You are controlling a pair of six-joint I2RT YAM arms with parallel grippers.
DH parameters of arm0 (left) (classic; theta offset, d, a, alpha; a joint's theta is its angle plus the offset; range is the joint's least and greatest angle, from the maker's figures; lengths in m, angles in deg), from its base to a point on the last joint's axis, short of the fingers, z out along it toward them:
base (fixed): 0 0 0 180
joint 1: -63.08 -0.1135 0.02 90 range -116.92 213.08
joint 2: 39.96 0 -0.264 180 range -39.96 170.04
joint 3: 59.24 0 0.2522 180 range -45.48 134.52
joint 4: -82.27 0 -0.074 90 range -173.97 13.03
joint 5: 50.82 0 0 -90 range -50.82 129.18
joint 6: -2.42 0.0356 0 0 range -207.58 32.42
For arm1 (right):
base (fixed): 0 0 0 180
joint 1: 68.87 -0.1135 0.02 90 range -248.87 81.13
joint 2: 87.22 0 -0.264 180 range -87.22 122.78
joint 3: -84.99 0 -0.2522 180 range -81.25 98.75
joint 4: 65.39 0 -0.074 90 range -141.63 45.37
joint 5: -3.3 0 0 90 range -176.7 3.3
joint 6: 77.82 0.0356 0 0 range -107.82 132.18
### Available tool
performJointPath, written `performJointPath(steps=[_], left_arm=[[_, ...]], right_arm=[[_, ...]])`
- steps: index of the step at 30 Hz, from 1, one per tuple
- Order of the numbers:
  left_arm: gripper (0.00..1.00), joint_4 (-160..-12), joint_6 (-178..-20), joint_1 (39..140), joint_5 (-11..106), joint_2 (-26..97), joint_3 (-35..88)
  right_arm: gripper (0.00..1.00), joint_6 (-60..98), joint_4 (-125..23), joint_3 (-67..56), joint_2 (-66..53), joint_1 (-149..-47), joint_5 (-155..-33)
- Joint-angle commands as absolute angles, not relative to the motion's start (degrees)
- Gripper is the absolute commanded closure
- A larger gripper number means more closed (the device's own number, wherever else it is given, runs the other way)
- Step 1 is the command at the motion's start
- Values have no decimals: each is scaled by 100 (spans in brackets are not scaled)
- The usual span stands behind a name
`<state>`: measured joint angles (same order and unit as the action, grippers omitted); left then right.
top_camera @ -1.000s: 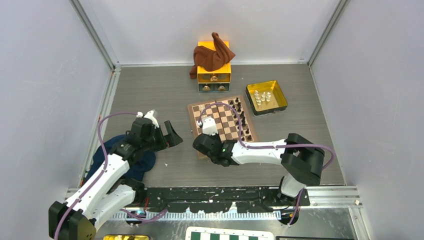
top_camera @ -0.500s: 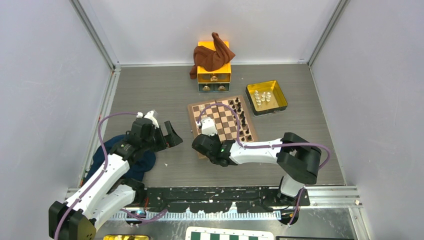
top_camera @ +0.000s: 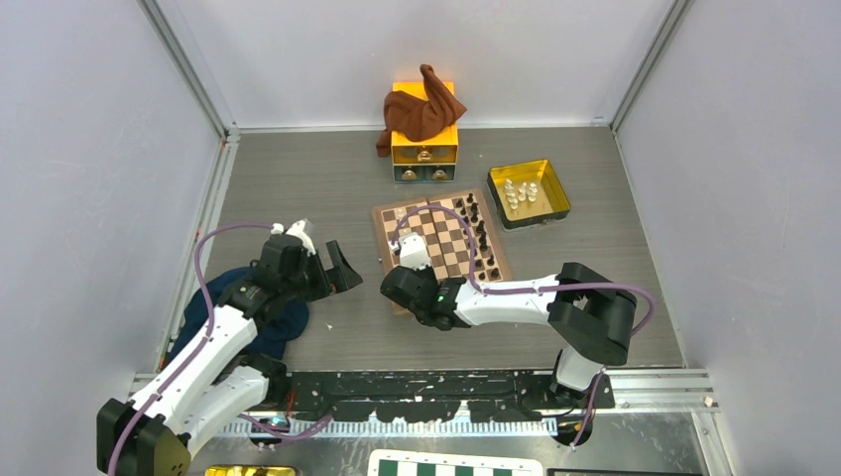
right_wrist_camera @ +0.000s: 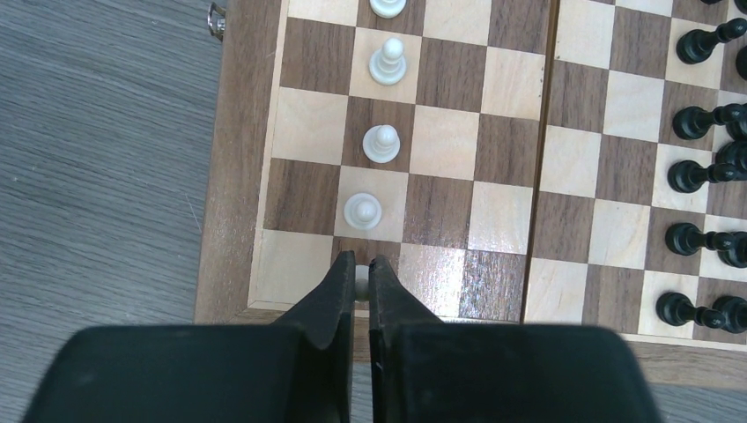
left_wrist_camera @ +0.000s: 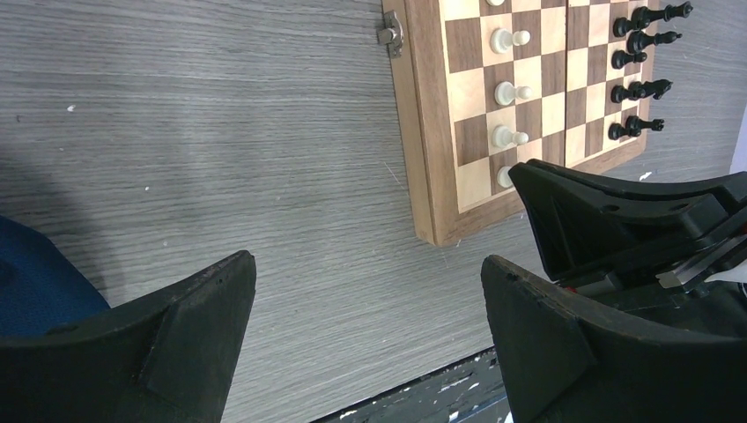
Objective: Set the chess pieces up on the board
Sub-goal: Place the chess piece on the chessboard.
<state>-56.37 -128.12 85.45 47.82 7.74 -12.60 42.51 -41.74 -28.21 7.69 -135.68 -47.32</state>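
The board [top_camera: 383, 222] lies mid-table, with its border also showing in the right wrist view [right_wrist_camera: 231, 176] and the left wrist view [left_wrist_camera: 423, 132]. White pawns [right_wrist_camera: 363, 210] stand in a column along its left side. Black pieces [right_wrist_camera: 696, 176] line the right side. My right gripper [right_wrist_camera: 361, 263] is shut and empty by a small white piece [right_wrist_camera: 361, 280], above a dark square at the board's near-left corner. From above, the right gripper [top_camera: 407, 295] hides that corner. My left gripper [top_camera: 342, 268] is open and holds nothing. It hovers over bare table left of the board, and the left wrist view shows the left gripper [left_wrist_camera: 366, 264] with its jaws wide apart.
A yellow tray [top_camera: 557, 188] holding several white pieces [top_camera: 521, 193] sits right of the board's far end. An orange drawer box draped with a brown cloth [top_camera: 421, 114] stands behind the board. A blue cloth [top_camera: 273, 327] lies under the left arm. A green-and-white checkered board [top_camera: 456, 466] pokes in at the bottom.
My right gripper has stayed in place at the board's near-left corner, still shut by the white piece. The left arm has not moved.
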Motion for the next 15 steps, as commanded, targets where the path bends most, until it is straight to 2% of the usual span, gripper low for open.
performJointPath(steps=[1, 4, 7, 15], left_arm=[[0, -5907, -12837, 8531, 4858, 702, -1272], [0, -5905, -12838, 8531, 4854, 697, -1282], [0, -5911, -12845, 8531, 4856, 697, -1275], [0, -5908, -12854, 8527, 4867, 695, -1261]], right_arm=[[87, 4362, -4254, -2662, 741, -13602, -4555], [75, 4365, -4246, -2676, 720, -13609, -4557], [68, 4351, -4245, -2689, 671, -13602, -4557], [66, 4272, -4195, -2659, 572, -13602, -4553]])
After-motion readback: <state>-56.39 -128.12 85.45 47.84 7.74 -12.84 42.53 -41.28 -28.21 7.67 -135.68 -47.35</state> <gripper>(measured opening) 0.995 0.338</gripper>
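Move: The white pawn is between the right hand's closed fingertips, its middle about 1 cm below the hand point, over the dark square in the board's near rank. The next white pawns up its file stand some 3 cm and 5 cm ahead, both about 1 cm to the left, and the nearest black pawn is some 13 cm right and 2 cm ahead. From the left hand the held pawn lies about 15 cm right, 1 cm ahead and 6 cm lower. The right hand stays where it is, down at the near rank with its fingers still slanting forward and down, and opens them from almost shut to about a third of their range. The pads part to either side of the white pawn and let go of it on its square, without any lift or turn of the wrist; the left finger ends close beside the pawn, the right one clear of it. ##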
